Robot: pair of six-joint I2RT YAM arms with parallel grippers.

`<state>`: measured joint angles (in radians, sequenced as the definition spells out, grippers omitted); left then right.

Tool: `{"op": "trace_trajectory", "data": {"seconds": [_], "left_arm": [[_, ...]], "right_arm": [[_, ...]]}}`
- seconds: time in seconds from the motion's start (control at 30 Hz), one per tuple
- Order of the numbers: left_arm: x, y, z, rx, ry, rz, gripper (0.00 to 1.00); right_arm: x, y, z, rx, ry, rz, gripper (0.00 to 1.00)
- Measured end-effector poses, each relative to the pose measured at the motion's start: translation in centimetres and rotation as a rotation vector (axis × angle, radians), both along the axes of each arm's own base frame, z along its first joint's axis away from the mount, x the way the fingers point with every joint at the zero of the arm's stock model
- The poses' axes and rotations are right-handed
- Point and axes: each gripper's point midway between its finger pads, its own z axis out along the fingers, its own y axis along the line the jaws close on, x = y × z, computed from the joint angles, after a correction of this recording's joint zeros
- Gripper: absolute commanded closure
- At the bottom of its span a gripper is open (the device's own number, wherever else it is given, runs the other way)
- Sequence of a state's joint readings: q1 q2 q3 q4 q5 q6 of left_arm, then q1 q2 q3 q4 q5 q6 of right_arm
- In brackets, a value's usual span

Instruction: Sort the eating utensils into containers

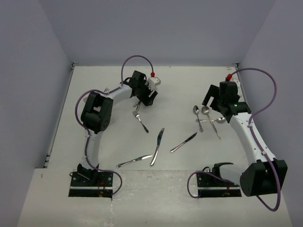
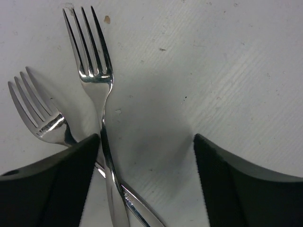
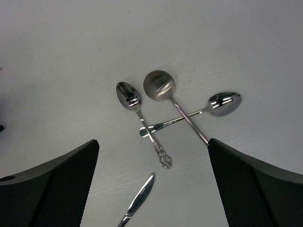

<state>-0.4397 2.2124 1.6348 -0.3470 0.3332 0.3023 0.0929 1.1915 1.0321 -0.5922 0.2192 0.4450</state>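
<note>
Two silver forks cross under my left gripper (image 2: 147,139): a long fork (image 2: 92,61) and a tilted fork (image 2: 40,116). The long fork's handle runs just inside the left finger (image 2: 57,184). The jaws are wide apart and nothing is pinched. My right gripper (image 3: 152,141) hangs open above three crossed spoons: a small spoon (image 3: 129,94), a round-bowled spoon (image 3: 159,85) and a third spoon (image 3: 225,103). In the top view the left gripper (image 1: 142,100) is over the forks (image 1: 141,123), and the right gripper (image 1: 213,105) is beside the spoons (image 1: 205,111). The containers are partly hidden behind the left arm.
Three table knives lie mid-table: one (image 1: 157,146) nearly upright, one (image 1: 183,142) slanted to its right, one (image 1: 134,161) near the front edge. A knife tip (image 3: 142,194) shows below the spoons. Grey walls close the table in on the left, back and right.
</note>
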Motion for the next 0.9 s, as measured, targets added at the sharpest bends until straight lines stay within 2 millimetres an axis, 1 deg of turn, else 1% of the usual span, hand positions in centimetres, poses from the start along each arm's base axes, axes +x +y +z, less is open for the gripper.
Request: {"op": "trace_trajectory", "data": {"seconds": [0.07,0.1,0.17,0.23,0.27,0.43,0.53,0.6,0.67,0.73,0.77,0.8,0.83,0.87,0.9], "left_arm": [[0.0,0.1,0.0,0.003,0.0,0.006,0.44],[0.1,0.1,0.0,0.005,0.0,0.009,0.59],[0.1,0.3,-0.1,0.013,-0.003,0.014,0.73],[0.2,0.5,-0.2,0.023,-0.005,0.023,0.97],[0.2,0.6,-0.4,0.029,-0.006,0.026,1.0],[0.3,0.8,-0.4,0.038,-0.018,0.033,1.0],[-0.6,0.9,-0.1,0.033,-0.017,0.026,1.0],[-1.3,0.8,0.5,0.019,-0.018,0.018,1.0],[-1.7,0.5,2.0,-0.015,-0.046,0.022,1.0],[-2.1,0.4,5.0,-0.064,-0.105,0.037,1.0],[-2.3,0.5,7.1,-0.096,-0.161,0.051,1.0],[-2.7,0.8,9.8,-0.142,-0.237,0.07,1.0],[-3.2,1.3,13.0,-0.189,-0.326,0.093,1.0],[-3.6,1.8,15.2,-0.221,-0.4,0.112,1.0],[-4.1,2.5,18.1,-0.266,-0.501,0.136,1.0]], "right_arm": [[0.0,-0.1,0.0,-0.002,0.0,-0.003,0.01],[0.0,-0.1,0.0,-0.004,0.0,-0.004,0.01],[0.0,-0.1,0.0,-0.006,0.001,-0.006,0.01],[0.0,-0.2,0.0,-0.007,0.001,-0.008,0.01],[0.0,-0.3,0.0,-0.01,0.001,-0.01,0.01],[-0.1,-0.4,0.0,-0.017,0.003,-0.018,0.01],[-0.1,-0.4,0.0,-0.016,0.002,-0.018,0.01],[-0.1,-0.4,0.1,-0.015,-0.002,-0.018,0.01],[-0.2,-0.4,0.4,-0.012,-0.013,-0.015,0.01],[-0.1,-0.2,1.0,-0.003,-0.035,-0.008,0.01],[-0.1,0.0,1.3,0.005,-0.051,-0.002,0.01],[-0.2,0.1,1.6,0.01,-0.066,0.003,0.01],[-0.2,0.2,1.9,0.015,-0.081,0.007,0.01],[-0.2,0.2,2.1,0.019,-0.093,0.01,0.01],[-0.2,0.4,2.3,0.026,-0.101,0.017,0.01]]}}
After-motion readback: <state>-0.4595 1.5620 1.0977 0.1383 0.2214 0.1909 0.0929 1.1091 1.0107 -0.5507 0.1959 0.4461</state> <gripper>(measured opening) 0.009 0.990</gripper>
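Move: The upper of two crossed forks lies just under the left hand, its middle about 2 cm to the left, level ahead, 1 cm below. The lower fork's middle is some 4 cm left and 2 cm back, a third fork about 16 cm back and 4 cm left; the container stands roughly 28 cm left and 8 cm back. From the right hand the upper fork is about 35 cm left, 13 cm ahead, 17 cm down. Left hand pinches the upper fork's handle, then lifts it some 18 cm, fingers tipping up about 30 degrees. ##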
